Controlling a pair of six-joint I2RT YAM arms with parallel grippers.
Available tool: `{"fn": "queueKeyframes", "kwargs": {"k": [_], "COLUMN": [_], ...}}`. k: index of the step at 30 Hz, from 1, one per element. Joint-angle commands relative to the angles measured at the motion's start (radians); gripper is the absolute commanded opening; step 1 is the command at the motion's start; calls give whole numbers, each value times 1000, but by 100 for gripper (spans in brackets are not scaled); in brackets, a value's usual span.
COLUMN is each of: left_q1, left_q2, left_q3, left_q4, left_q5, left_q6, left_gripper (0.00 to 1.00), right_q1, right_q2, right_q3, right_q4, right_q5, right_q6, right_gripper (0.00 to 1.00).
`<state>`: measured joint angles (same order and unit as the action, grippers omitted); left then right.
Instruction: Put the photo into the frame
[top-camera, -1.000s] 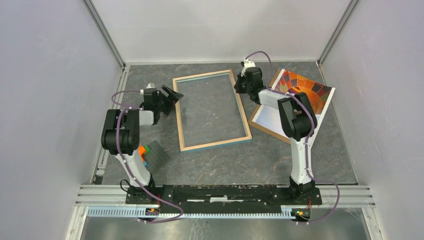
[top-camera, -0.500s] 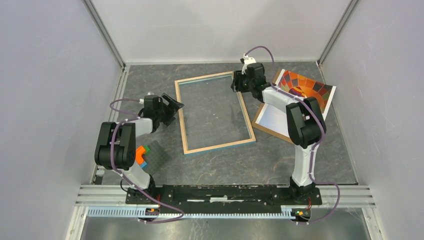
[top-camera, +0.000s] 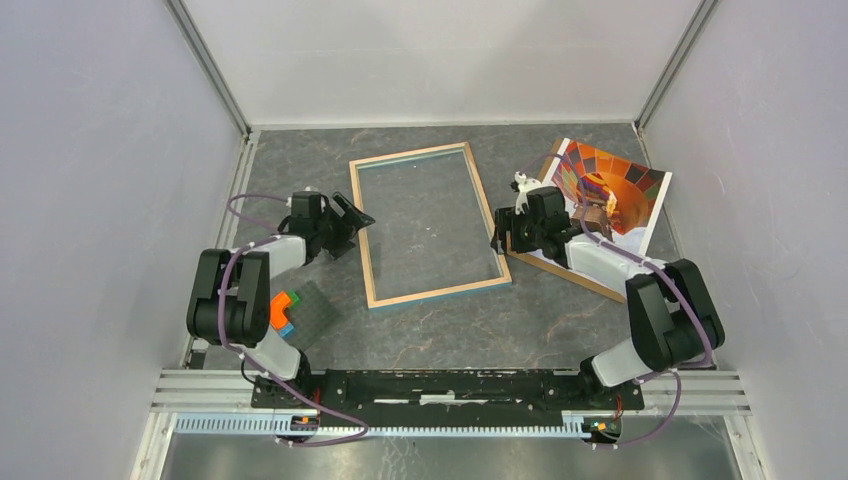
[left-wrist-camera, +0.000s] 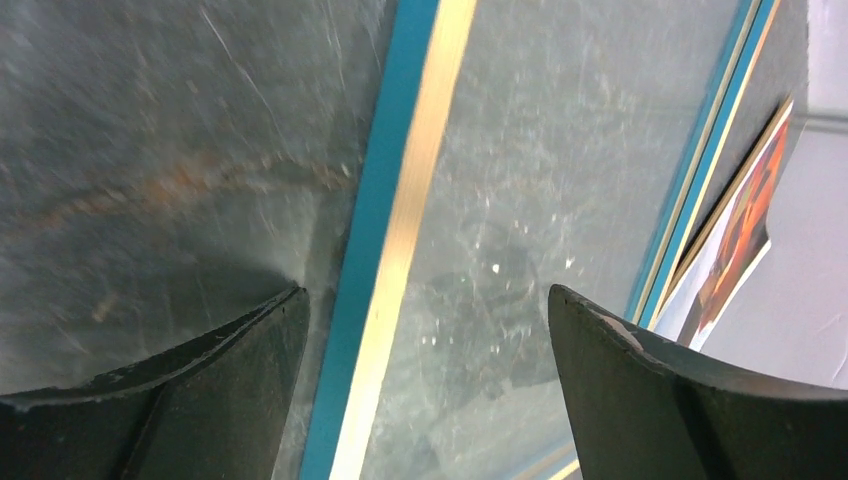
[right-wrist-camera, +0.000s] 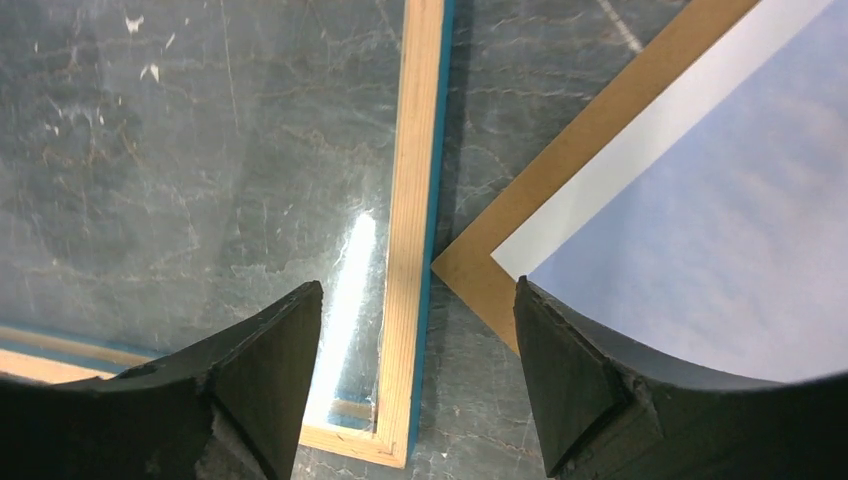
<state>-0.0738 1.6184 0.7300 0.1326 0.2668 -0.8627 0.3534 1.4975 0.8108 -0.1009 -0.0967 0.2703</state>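
Note:
The frame (top-camera: 440, 292) lies flat in mid-table, light wood side up, its blue edge showing and the grey table visible through its middle. My left gripper (top-camera: 358, 215) is open, and the frame's left rail (left-wrist-camera: 400, 200) runs between its fingers (left-wrist-camera: 426, 300). My right gripper (top-camera: 498, 232) is open beside the right rail (right-wrist-camera: 418, 150), near the frame's near right corner, holding nothing (right-wrist-camera: 419, 290). The photo (top-camera: 610, 185), an orange-red balloon on pale sky, lies face up on a brown backing board (top-camera: 575, 277) right of the frame. The board's corner (right-wrist-camera: 600, 120) almost touches the rail.
A small orange, green and blue block (top-camera: 287, 308) and a dark mat (top-camera: 315, 312) lie by the left arm's base. Pale walls close in the table on three sides, and metal rails (top-camera: 450, 385) run along the near edge.
My right gripper has opened, let go of the frame's far right corner and drawn back along the right rail. The frame shifted slightly to the right. My left gripper moved a little nearer.

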Motion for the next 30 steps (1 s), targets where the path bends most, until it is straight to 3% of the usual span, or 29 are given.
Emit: {"fn": "queueKeyframes", "kwargs": {"k": [1, 11, 16, 22, 27, 30], "left_q1": [-61, -136, -172, -269, -281, -295], "left_q2": [-43, -22, -110, -190, -240, -211], "left_q3": [-59, -96, -104, -87, -77, -72], "left_q4": [-125, -206, -250, -297, -343, -316], "left_q5": [19, 25, 37, 46, -6, 56], "left_q6": [34, 27, 32, -17, -15, -28], "left_gripper": [96, 100, 100, 100, 100, 100], "right_q1": [3, 1, 17, 22, 20, 16], "right_q2": [32, 185, 114, 88, 113, 124], "right_q3": [-57, -12, 20, 123, 148, 146], "right_q4": [136, 240, 256, 158, 114, 130], "right_q5": [-112, -250, -332, -334, -285, -297], "right_q6": [-63, 25, 108, 170, 163, 171], "right_gripper": [74, 75, 74, 74, 74, 74]}}
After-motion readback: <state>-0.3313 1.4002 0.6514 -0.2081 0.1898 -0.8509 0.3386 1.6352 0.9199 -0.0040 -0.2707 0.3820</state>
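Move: Both hands straddle the frame with open fingers. Its middle lies about 17 cm to the right and 2 cm ahead of the left hand, 3 cm lower; from the right hand it is some 19 cm left, 5 cm ahead and 5 cm below. The green-grey pad is 12 cm left and 21 cm back from the left hand. From the right hand, the photo on its backing board lies roughly 25 cm right and 8 cm ahead. The outer finger of each open gripper comes against the frame's outer side. The left hand pushes the left rail back about 10 cm and rightward about 6, in two strokes, turning slightly clockwise and tipping down. The right hand sinks 3–4 cm while shifting left, then rises and goes forward along the right rail, pressing it left and rolling its left side up. ##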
